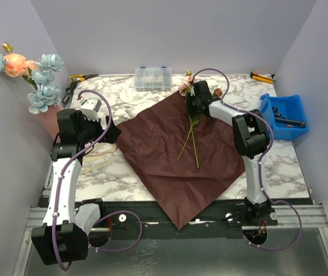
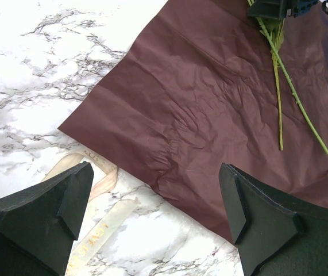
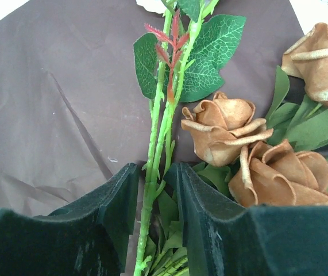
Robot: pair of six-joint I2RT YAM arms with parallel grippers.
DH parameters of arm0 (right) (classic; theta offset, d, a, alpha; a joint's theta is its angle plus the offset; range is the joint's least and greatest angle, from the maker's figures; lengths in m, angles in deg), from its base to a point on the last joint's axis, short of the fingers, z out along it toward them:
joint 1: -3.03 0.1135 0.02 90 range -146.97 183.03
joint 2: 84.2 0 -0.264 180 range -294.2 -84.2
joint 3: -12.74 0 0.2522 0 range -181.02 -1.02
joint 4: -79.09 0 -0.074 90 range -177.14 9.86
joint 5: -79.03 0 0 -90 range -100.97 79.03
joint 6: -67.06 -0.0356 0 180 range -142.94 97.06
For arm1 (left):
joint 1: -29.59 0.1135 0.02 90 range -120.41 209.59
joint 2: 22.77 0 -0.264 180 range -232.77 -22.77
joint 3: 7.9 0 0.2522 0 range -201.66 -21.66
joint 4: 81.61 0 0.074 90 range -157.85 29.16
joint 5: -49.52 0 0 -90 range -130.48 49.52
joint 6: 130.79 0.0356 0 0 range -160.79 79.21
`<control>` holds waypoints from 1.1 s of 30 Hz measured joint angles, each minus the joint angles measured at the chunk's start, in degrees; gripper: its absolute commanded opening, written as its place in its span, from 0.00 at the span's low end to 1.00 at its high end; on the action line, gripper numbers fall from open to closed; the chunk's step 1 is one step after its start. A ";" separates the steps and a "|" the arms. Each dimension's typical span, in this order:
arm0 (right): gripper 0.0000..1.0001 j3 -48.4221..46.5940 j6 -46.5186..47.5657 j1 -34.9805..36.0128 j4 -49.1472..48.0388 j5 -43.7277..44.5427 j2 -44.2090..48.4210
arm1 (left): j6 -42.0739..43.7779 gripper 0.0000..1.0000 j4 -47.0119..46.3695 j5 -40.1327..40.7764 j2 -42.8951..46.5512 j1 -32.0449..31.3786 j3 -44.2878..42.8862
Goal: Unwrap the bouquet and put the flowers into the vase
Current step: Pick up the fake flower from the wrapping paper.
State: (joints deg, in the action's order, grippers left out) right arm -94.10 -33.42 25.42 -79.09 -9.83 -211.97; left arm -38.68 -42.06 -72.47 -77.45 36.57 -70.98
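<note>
The maroon sheet [image 1: 169, 155] of the bouquet lies spread flat on the marble table. On it lie flowers with thin green stems [image 1: 191, 141] and a pink bloom [image 1: 185, 85]. My right gripper [image 1: 195, 106] sits low over their heads. In the right wrist view its jaws [image 3: 155, 172] stand narrowly open around a green stem [image 3: 158, 138], beside brownish-orange roses [image 3: 227, 129]. My left gripper [image 2: 155, 172] hangs wide open and empty over the sheet's left corner [image 2: 209, 92] and the loose beige ribbon [image 2: 103, 215]. The salmon-pink vase [image 1: 47, 127] stands at the far left behind the left arm, holding blue and peach flowers [image 1: 31, 75].
A clear plastic box [image 1: 153, 79] sits at the back centre. At the right edge stands a blue bin [image 1: 284, 115]. Yellow-handled tools lie at the back left [image 1: 83, 76] and back right [image 1: 262, 76]. The sheet's near corner hangs over the table's front edge.
</note>
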 measured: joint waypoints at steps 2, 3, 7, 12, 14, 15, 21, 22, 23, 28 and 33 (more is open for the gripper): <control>0.43 -0.98 -0.17 -0.02 1.27 -1.01 -0.37 | 0.00 0.99 0.00 0.00 0.00 0.00 0.07; 0.44 -1.57 -0.28 -0.09 1.95 -1.27 -0.55 | 0.00 0.99 0.00 0.04 0.00 0.00 0.07; 0.48 -3.23 -0.28 -0.11 4.04 -1.46 -1.27 | 0.00 0.99 0.00 0.04 0.00 0.00 0.07; 0.54 -3.72 1.07 0.17 4.92 0.20 -1.55 | -0.20 0.99 0.00 0.09 0.00 0.00 0.07; 0.55 -3.21 1.46 0.33 4.50 0.28 -1.31 | -0.24 0.99 0.00 0.09 0.00 0.00 0.07; 0.56 -2.97 1.46 0.42 4.48 0.28 -1.11 | -0.33 0.99 0.00 0.11 0.00 0.00 0.07; 0.61 -2.64 0.98 0.42 5.01 0.13 -0.37 | -0.44 0.99 0.00 0.11 0.00 0.00 0.07; 0.61 -2.21 0.94 0.42 4.96 0.02 0.15 | -0.44 0.99 0.00 0.13 0.00 0.00 0.07; 0.61 -1.68 0.90 0.42 4.98 -0.07 0.87 | -0.44 0.99 0.00 0.13 0.00 0.00 0.07; 0.61 -1.62 0.90 0.42 5.22 -0.04 3.80 | -0.44 0.99 0.00 0.13 0.00 0.00 0.07; 0.61 -3.21 1.07 0.42 5.62 1.14 3.87 | -0.44 0.99 -0.02 0.13 0.00 0.00 0.07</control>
State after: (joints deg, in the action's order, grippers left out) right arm -97.31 -32.35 25.84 -73.47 -8.69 -208.10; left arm -39.12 -42.09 -72.34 -77.45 36.57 -70.92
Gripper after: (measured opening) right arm 0.608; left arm 0.989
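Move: Right at the right hand's fingertips, about 1 cm below the hand point, runs the green stem of the fake flower on the brown wrapping. Its pink head lies about 8 cm ahead and 3 cm to the left; the brown roses sit some 5 cm ahead and 8 cm to the right; the clear box is roughly 11 cm ahead and 19 cm left. From the left hand, the stem is about 22 cm ahead, 34 cm right and 18 cm below. Opening its partly closed fingers to a clearly wider gap, the right hand first stays low over the wrapping, one finger on either side of the green stem, and eases back barely 1 cm. Then it rises about 4.5 cm, away from the stem and leaves, with nothing between the fingers, still pointing forward and down, its angle changed by only a few degrees. ##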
